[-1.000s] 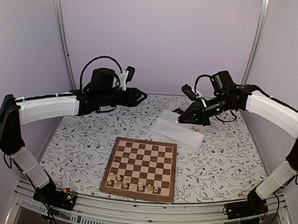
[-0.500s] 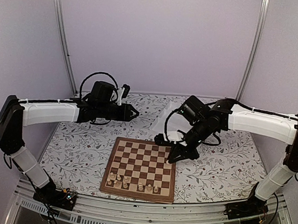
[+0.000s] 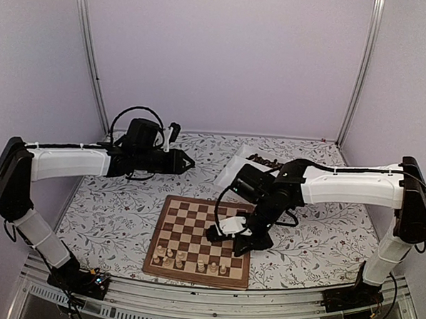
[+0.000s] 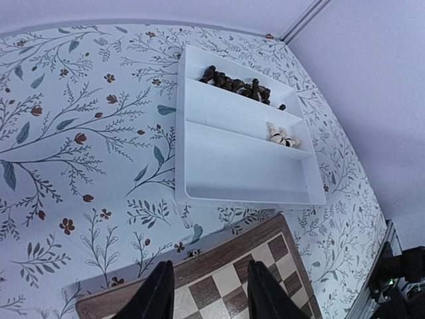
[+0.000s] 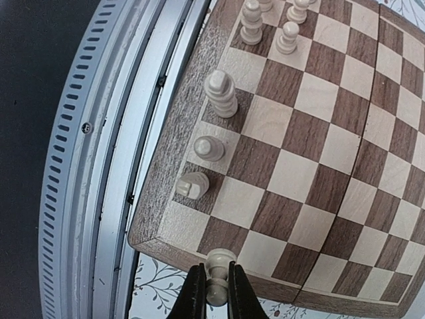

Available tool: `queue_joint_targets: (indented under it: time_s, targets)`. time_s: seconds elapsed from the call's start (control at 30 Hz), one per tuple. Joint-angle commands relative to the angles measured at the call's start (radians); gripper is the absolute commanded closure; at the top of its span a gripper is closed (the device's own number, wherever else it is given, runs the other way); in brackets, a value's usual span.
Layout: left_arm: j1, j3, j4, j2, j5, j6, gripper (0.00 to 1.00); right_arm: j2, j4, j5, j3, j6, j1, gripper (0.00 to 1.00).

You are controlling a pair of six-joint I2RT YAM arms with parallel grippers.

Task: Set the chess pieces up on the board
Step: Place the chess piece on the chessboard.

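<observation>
The board (image 3: pixel 195 226) lies at the table's near middle, with several pale chess pieces (image 3: pixel 171 256) along its near edge. My right gripper (image 3: pixel 244 245) hangs over the board's near right corner, shut on a pale chess piece (image 5: pixel 218 264) that sits upright between its fingers (image 5: pixel 194 292). In the right wrist view several pale pieces (image 5: pixel 209 147) stand on the nearest squares of the board (image 5: pixel 312 153). My left gripper (image 3: pixel 188 160) hovers behind the board's far left and is open and empty. Its fingertips (image 4: pixel 156 296) frame part of the board's far edge.
A white three-compartment tray (image 4: pixel 246 156) lies behind the board, holding dark pieces (image 4: pixel 236 83) in one compartment and a few pale ones (image 4: pixel 282 136) in another. My right arm partly hides the tray (image 3: pixel 238 161). A metal rail (image 5: pixel 99 166) runs along the table's near edge.
My right arm has swung from the tray down to the board's near right corner, carrying the pale piece. My left arm has drawn back slightly to the left.
</observation>
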Motion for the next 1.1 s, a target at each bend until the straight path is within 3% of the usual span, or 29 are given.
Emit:
queue_joint_targets:
  time_s: [0.0,0.83,1.07]
  targets:
    - [0.021,-0.029,0.030,-0.042,0.013,-0.010,0.60,0.034,-0.014,0.044,-0.008,-0.009,0.038,0.92]
    - [0.042,-0.082,0.063,-0.063,0.039,-0.023,0.60,0.136,-0.007,0.105,0.018,0.010,0.056,0.91]
    - [0.042,-0.091,0.070,-0.063,0.045,-0.029,0.60,0.147,0.000,0.109,0.028,0.018,0.057,0.86]
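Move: The small white chess piece already pinched in the right fingers is bound for the empty dark square on the board's right edge, second row out, about 8 cm below the hand, 1 cm back and 1 cm to its right. On the near row stand a notched piece roughly 3 cm left and 4 cm back of the hand, and a round-topped piece about 6 cm left and 4 cm back. From the left hand that square lies some 25 cm back, 14 cm right and 15 cm below. The small white piece, still held by its head, is lowered about 5 cm, almost straight down, onto the dark edge square just out from the empty corner square. The right wrist tips some 10 degrees so the fingers point more steeply down; at the bottom the descent stops and the grip only begins to ease, the fingers still around the head. ##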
